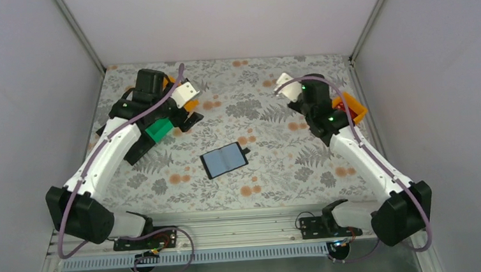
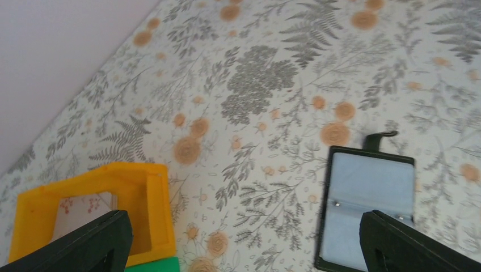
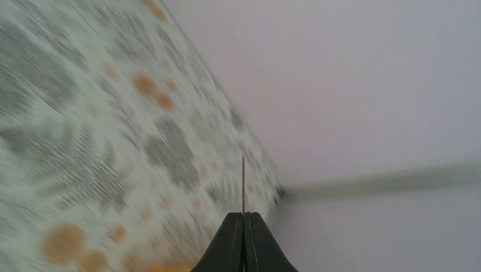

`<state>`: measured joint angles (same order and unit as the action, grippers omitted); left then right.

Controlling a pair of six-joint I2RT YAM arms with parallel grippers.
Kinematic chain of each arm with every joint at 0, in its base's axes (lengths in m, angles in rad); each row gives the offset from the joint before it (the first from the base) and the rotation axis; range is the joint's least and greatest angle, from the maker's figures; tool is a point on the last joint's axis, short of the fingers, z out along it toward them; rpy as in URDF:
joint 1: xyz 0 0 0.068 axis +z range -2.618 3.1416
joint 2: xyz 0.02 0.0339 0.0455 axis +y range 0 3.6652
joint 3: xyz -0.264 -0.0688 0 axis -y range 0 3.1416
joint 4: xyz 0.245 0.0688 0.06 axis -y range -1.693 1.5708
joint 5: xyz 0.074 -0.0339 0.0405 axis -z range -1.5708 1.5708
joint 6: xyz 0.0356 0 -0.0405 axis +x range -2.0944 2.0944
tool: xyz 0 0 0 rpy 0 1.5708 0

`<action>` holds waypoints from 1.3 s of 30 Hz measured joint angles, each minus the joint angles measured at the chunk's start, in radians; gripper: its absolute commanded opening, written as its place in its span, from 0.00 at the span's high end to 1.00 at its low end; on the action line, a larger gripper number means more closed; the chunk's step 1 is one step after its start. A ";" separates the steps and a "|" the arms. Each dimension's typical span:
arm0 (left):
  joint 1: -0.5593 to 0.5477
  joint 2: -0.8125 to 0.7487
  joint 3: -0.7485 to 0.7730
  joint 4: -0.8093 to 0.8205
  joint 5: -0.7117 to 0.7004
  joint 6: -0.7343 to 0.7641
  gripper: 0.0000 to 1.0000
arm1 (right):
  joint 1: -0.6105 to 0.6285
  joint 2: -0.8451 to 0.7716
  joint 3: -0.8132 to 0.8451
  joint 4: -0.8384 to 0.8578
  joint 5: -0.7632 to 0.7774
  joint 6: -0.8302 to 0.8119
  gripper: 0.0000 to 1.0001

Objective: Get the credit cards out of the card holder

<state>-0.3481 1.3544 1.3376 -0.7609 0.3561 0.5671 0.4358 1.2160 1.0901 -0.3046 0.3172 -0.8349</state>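
Observation:
The card holder (image 1: 225,160) lies open and flat in the middle of the table, its black tab pointing right. In the left wrist view the card holder (image 2: 368,198) shows pale bluish pockets; I cannot tell whether credit cards sit in them. My left gripper (image 2: 244,226) is open and empty at the back left, just right of an orange tray (image 2: 136,187). My right gripper (image 3: 244,218) is shut on a thin credit card (image 3: 243,187), seen edge-on and sticking out past the fingertips. In the top view that gripper is hidden under its wrist.
A green tray (image 1: 159,130) and a black tray (image 1: 138,151) lie beside the left arm. A second orange tray (image 1: 353,107) holding something red sits under the right wrist. White walls close in the table at the back and on both sides.

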 measured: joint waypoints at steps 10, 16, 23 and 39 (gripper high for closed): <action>0.052 0.037 -0.100 0.182 0.038 -0.038 0.00 | -0.334 0.125 -0.114 0.231 0.121 -0.043 0.96; 0.055 0.037 -0.107 0.193 0.047 -0.028 0.00 | -0.443 0.231 -0.201 0.294 0.097 -0.058 0.96; 0.055 0.060 -0.096 0.189 0.059 -0.025 0.00 | -0.526 0.345 -0.202 0.344 0.095 -0.067 0.96; 0.056 0.115 -0.045 0.136 0.112 0.002 0.00 | -0.550 0.555 -0.164 0.410 0.130 -0.120 0.96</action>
<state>-0.2924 1.4696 1.2922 -0.6247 0.4683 0.5694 -0.1146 1.7714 0.9264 0.1051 0.4469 -0.9546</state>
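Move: From my right hand, which holds a card, the orange box on the right stands about 19 cm to the right, some 2 cm ahead and 26 cm below. Its red cards lie 21 cm right, 3 cm ahead and equally low; the open card holder is about 21 cm left, 10 cm back and 29 cm down. From my empty left hand that orange box is roughly 48 cm right, 5 cm ahead and 23 cm below. I keep the card pinched in my shut right fingers and swing it right about 24 cm, easing slightly forward, then mostly sink some 22 cm into the orange box beside the red cards. On the way the wrist turns clockwise and tips down. My left hand, wide open, drifts a little down and forward. ##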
